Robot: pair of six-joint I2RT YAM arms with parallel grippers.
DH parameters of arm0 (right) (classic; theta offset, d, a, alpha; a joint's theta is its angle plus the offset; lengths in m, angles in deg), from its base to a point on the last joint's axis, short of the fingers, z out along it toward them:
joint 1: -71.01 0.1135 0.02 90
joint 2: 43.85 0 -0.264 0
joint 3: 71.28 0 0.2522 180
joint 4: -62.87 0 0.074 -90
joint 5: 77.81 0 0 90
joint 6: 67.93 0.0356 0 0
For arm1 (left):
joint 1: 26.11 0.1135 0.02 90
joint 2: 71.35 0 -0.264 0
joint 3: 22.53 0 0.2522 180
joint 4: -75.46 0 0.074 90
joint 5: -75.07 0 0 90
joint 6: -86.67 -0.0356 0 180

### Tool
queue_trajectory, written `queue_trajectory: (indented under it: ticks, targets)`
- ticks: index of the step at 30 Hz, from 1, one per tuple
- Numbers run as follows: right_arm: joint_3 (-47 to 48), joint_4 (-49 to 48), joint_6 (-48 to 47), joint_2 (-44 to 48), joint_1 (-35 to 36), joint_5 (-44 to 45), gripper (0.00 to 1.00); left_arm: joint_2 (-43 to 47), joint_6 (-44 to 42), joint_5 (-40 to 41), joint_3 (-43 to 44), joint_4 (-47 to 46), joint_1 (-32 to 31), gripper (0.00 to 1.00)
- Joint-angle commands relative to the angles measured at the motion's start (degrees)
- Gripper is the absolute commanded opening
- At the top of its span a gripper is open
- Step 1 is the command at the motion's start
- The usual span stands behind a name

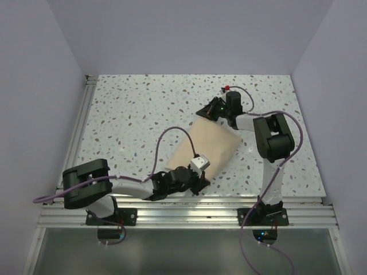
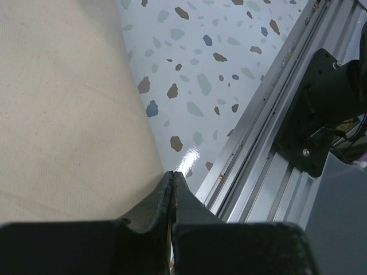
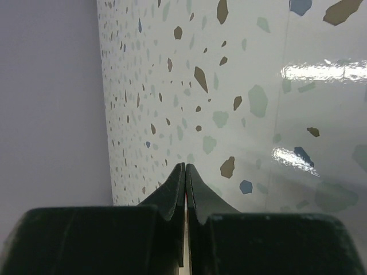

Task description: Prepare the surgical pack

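The beige-tan wrap sheet (image 1: 211, 146) lies folded on the speckled table, running from near left to far right. My left gripper (image 1: 198, 182) is at its near corner. In the left wrist view the jaws (image 2: 172, 173) are pressed together at the sheet's edge (image 2: 63, 114), with a thin pale sliver between them. My right gripper (image 1: 205, 112) is at the sheet's far corner. Its jaws (image 3: 185, 165) are shut with a thin beige strip pinched between them. No steel tray, steel tools or white sachets are in view.
The aluminium rail (image 2: 269, 143) at the table's near edge runs just on the near side of my left gripper. The right arm's base (image 2: 327, 109) stands on it. The lilac wall (image 3: 51, 97) borders the table (image 1: 143, 109) on the far and left sides.
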Motion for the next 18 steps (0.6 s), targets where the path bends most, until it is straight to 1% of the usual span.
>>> queue_trajectory:
  ticks: [1,2,3,4,5,6,7,8,9,10,12,13,14,15,16,17,18]
  targets:
    - [3.45,3.79,-1.81,0.95,-1.20,0.44,0.00,2.55,-2.37,6.45,2.18,3.99,-0.63,0.00]
    - [3.89,4.75,-3.21,2.26,-1.38,0.43,0.00,4.38,-2.63,6.81,2.27,4.70,-0.54,0.00]
    - [4.68,5.72,-4.09,3.23,-1.56,0.52,0.00,5.36,-2.80,7.25,2.53,5.58,-0.46,0.03]
    - [4.86,7.56,-5.14,4.29,-1.91,0.61,0.06,6.50,-3.07,8.12,2.53,7.68,-0.11,0.08]
    - [4.95,8.45,-7.33,5.43,-2.08,0.78,0.11,8.95,-3.16,8.30,2.71,8.74,0.24,0.11]
    - [4.78,9.41,-8.57,8.57,-2.26,1.22,0.17,10.28,-3.16,8.31,2.62,9.88,0.77,0.14]
    - [3.99,11.16,-11.28,10.17,-2.70,2.44,0.30,13.25,-3.24,8.57,2.44,12.24,2.08,0.22]
    - [3.12,11.70,-12.61,12.36,-3.05,3.06,0.39,14.84,-3.33,8.74,2.18,13.49,2.96,0.25]
    - [0.67,11.88,-13.84,16.39,-3.23,3.68,0.46,16.60,-3.51,8.92,1.83,14.63,3.93,0.27]
    - [-0.83,11.71,-15.51,19.04,-3.75,4.82,0.53,18.44,-3.51,9.27,1.39,16.99,6.46,0.34]
    - [-6.00,11.27,-16.84,23.44,-4.11,6.49,0.66,24.59,-3.60,9.10,-0.36,19.81,9.55,0.43]
    - [-7.69,11.79,-17.80,28.42,-4.11,7.54,0.68,26.96,-3.25,9.97,-1.07,20.78,12.61,0.53]
    - [-9.27,12.58,-20.16,30.82,-4.11,10.95,0.69,31.69,-2.98,10.58,-2.12,22.01,14.12,0.60]
    - [-12.68,13.11,-21.31,33.62,-4.11,12.55,0.71,34.00,-2.81,11.03,-2.65,24.20,15.53,0.66]
    - [-14.71,12.94,-22.20,38.35,-4.11,13.78,0.72,36.37,-2.63,12.60,-3.09,25.35,17.89,0.77]
    - [-16.74,12.85,-23.86,41.36,-4.11,16.58,0.73,40.57,-2.28,13.92,-3.53,26.93,18.87,0.82]
    - [-20.59,13.02,-24.66,43.82,-4.19,18.17,0.75,42.44,-2.02,15.32,-3.53,29.99,19.66,0.86]
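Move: At the near corner of the cream wrapped pack, the left fingertips stand with that corner within about 2 cm; the pack's middle is some 16 cm ahead, 2 cm left and 3 cm lower, its left corner roughly 8 cm ahead and 17 cm left. The right fingertips are just beyond the far corner, about 2 cm back of them; from there the pack's middle lies some 19 cm back and 1 cm right, its right corner roughly 12 cm back and 16 cm right. Leaving the wrapped pack, both hands rise off its opposite corners and open. The left swings left, up some 12 cm and then forward, turning roughly 25 degrees counter-clockwise, its fingers going nearly wide open; the right creeps outward briefly, then lifts about 15 cm while drawing right and back, tipping its fingers up and opening about three quarters. ##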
